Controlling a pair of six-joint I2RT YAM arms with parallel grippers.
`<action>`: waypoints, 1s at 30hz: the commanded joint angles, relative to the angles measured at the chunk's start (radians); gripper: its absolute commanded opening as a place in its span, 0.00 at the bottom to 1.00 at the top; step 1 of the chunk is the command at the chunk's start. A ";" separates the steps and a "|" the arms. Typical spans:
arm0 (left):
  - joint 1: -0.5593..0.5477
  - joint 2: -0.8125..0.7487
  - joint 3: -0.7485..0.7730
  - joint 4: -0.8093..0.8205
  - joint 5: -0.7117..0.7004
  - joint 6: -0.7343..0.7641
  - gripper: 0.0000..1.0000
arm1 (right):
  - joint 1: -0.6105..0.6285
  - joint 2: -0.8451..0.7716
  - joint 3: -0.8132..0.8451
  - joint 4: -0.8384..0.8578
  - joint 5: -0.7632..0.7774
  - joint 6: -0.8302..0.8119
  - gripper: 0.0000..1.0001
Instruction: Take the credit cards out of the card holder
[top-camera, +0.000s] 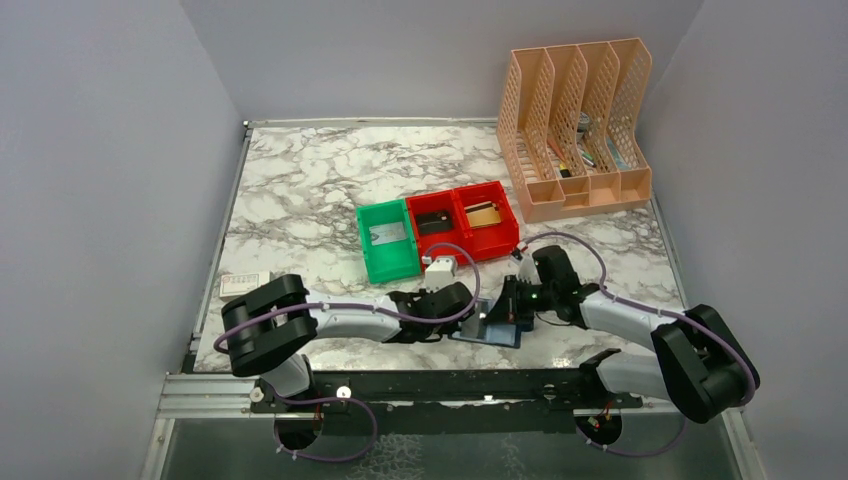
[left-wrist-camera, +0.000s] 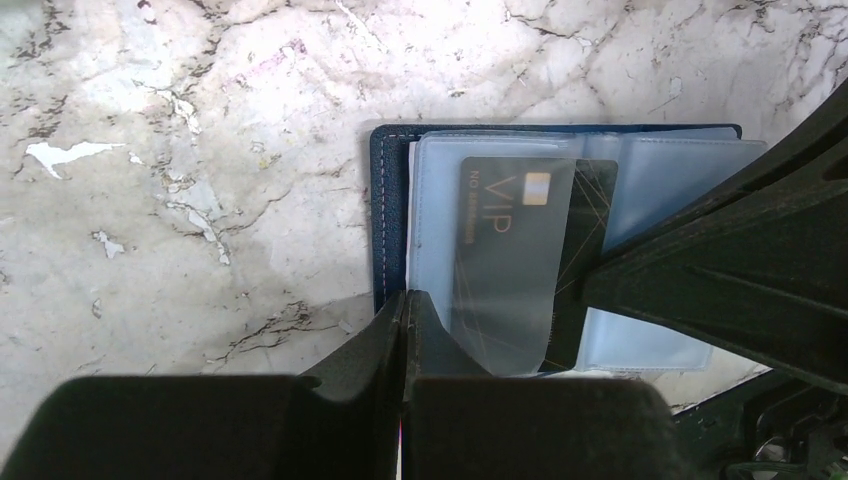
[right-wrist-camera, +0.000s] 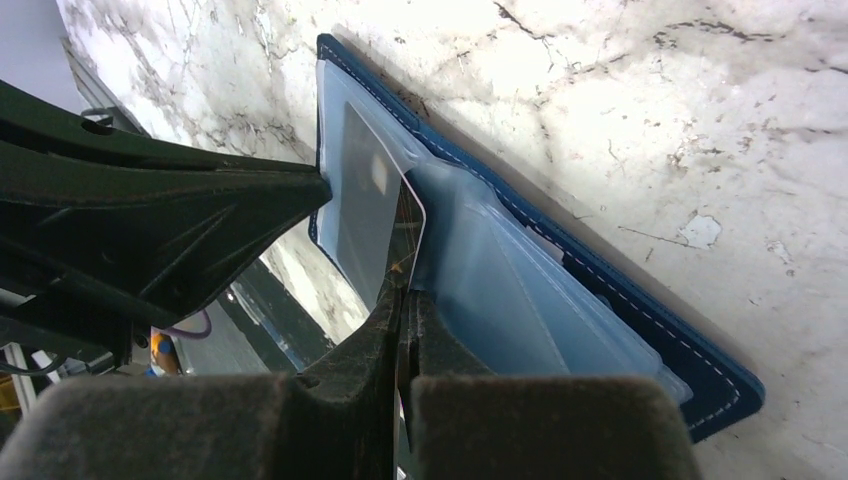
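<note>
The navy card holder (top-camera: 497, 335) lies open on the marble near the front edge, between both arms. In the left wrist view its cover (left-wrist-camera: 385, 200) frames clear sleeves, and a black VIP credit card (left-wrist-camera: 510, 230) sticks partway out of one. My left gripper (left-wrist-camera: 405, 300) is shut, pinching the sleeve edge by the cover's left side. My right gripper (right-wrist-camera: 405, 290) is shut on the edge of the credit card (right-wrist-camera: 403, 235), with the sleeve lifted off the cover (right-wrist-camera: 640, 310). From above, the left gripper (top-camera: 480, 318) and right gripper (top-camera: 505, 310) almost meet over the holder.
A green bin (top-camera: 388, 240) and two red bins (top-camera: 435, 222) (top-camera: 487, 215), each with a card inside, stand just behind the arms. A peach file organizer (top-camera: 575, 130) is at the back right. A small card (top-camera: 245, 283) lies near the table's left edge.
</note>
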 joint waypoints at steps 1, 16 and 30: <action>0.008 -0.011 -0.042 -0.088 -0.036 -0.013 0.00 | -0.017 -0.018 0.038 -0.073 -0.046 -0.056 0.01; 0.008 -0.136 -0.100 -0.168 -0.132 -0.092 0.06 | -0.046 -0.032 0.081 -0.113 -0.053 -0.095 0.01; 0.008 -0.129 0.005 0.096 0.007 0.150 0.49 | -0.047 0.053 0.076 0.022 -0.085 -0.075 0.01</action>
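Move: The left fingers are already shut on the left edge of the open card holder, its middle about 7 cm to their right and 1 cm farther out; the VIP card, part out of its sleeve, is some 5 cm right and 1 cm farther out. The right fingers already pinch that card's right edge, its middle about 2 cm left and 1 cm ahead. From the left hand, the red tray stands some 23 cm ahead and 2 cm right, the green tray 19 cm ahead and 17 cm left. Drag the card holder left by its edge with the left gripper, slowly and then faster for about 5 cm, while the right gripper keeps its pinch on the VIP card and eases up about 1 cm. Then open the left fingers about halfway, let go of the holder, and rise some 4 cm while swinging back right nearly 3 cm. ##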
